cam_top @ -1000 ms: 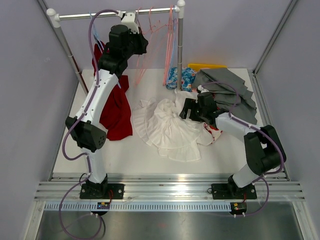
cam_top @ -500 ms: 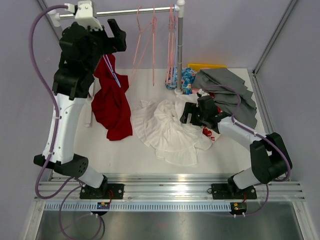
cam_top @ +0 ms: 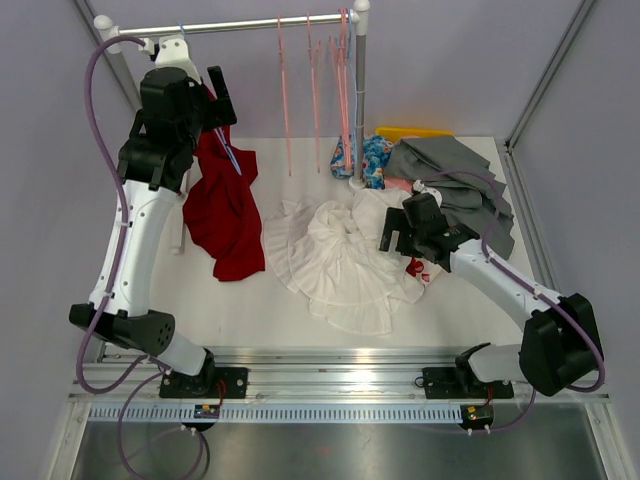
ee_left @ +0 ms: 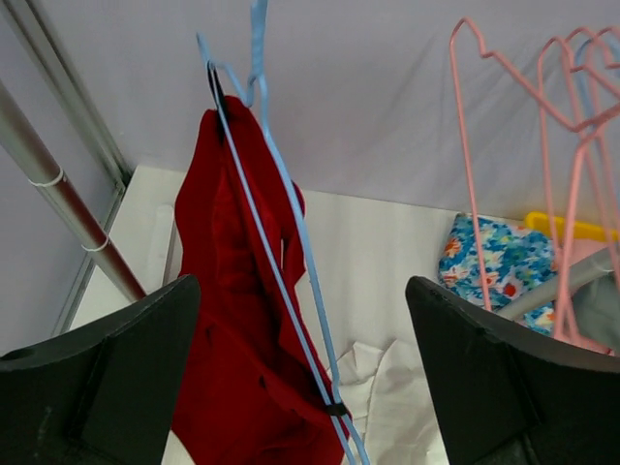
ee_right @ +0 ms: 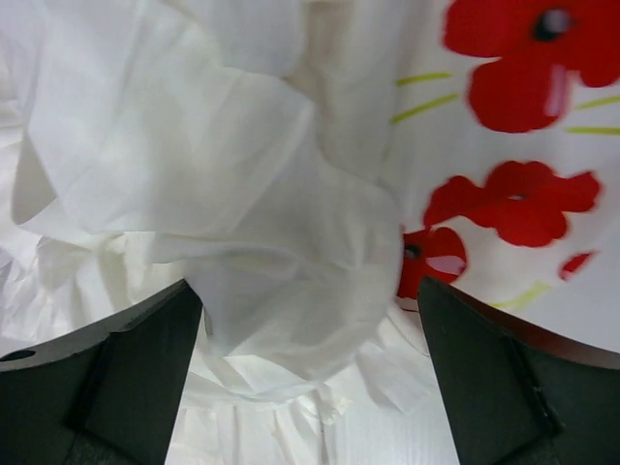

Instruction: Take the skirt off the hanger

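Observation:
A red skirt (cam_top: 225,215) hangs from a blue hanger (cam_top: 228,150) at the left end of the rail (cam_top: 250,24), its hem resting on the table. In the left wrist view the red skirt (ee_left: 232,320) and its blue hanger (ee_left: 281,242) lie straight ahead. My left gripper (cam_top: 215,95) is open just short of them and holds nothing (ee_left: 300,286). My right gripper (cam_top: 400,235) is open low over a white pleated garment (cam_top: 335,260). In its own wrist view the right gripper (ee_right: 310,291) is empty, with the white garment (ee_right: 242,194) just below.
Several pink hangers (cam_top: 315,90) hang empty on the rail, next to its right post (cam_top: 358,100). A grey garment (cam_top: 455,185), a blue floral cloth (cam_top: 365,155) and a yellow item (cam_top: 412,131) lie at the back right. A red-flowered cloth (ee_right: 504,194) lies under the white garment.
My left gripper has opened and swung left along the rail, from the pink hangers to the red skirt. The pink hangers now hang straight. My right gripper has shifted slightly right.

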`<action>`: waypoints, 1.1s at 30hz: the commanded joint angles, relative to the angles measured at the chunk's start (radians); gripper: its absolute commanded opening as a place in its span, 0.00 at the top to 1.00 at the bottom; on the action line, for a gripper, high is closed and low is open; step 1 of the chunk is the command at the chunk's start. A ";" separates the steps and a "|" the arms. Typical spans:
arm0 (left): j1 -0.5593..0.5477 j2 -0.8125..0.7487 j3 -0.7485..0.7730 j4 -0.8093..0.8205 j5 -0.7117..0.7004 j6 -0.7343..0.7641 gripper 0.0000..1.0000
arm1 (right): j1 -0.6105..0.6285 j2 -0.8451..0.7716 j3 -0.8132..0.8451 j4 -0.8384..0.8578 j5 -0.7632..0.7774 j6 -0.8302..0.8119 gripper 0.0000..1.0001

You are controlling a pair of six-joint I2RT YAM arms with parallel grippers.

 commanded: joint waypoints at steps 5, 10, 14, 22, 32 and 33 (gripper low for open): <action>0.044 0.066 0.012 0.048 0.009 -0.013 0.19 | 0.011 -0.113 0.144 -0.251 0.246 0.033 0.01; 0.058 0.149 0.098 0.028 0.040 -0.013 0.64 | 0.011 -0.200 0.176 -0.324 0.255 0.052 0.00; 0.064 0.189 0.170 0.004 0.050 -0.008 0.99 | 0.010 -0.298 0.224 -0.360 0.286 0.052 0.00; 0.064 0.105 0.241 -0.018 0.076 -0.048 1.00 | 0.066 -0.398 0.342 -0.167 0.017 -0.121 0.00; 0.044 0.088 0.371 -0.039 0.168 -0.165 1.00 | 0.562 -0.083 0.658 -0.047 0.381 -0.171 0.01; 0.043 0.083 0.370 -0.033 0.179 -0.173 1.00 | 0.591 -0.006 0.690 -0.042 0.402 -0.163 0.01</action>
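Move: About 5 cm ahead of the left hand, 1 cm to its left and 4 cm lower is the near side of the blue hanger; the red skirt on it has its middle some 8 cm ahead and 25 cm down. The nearest pink hanger is roughly 10 cm ahead and 11 cm right. From the right hand the skirt is about 14 cm ahead, 32 cm left and 10 cm up, and the white dress's middle lies about 10 cm left, level fore and aft, some 8 cm below. Reaching about 5 cm forward and 4 cm down, the left hand shuts its open fingers on the near wire of the blue hanger, then draws back some 4 cm while lifting it about 8 cm. The right hand, still open, leaves the white dress upwards by nearly 30 cm, first drifting right, then sweeping left towards the skirt's side as its wrist tips up some 35 degrees. ##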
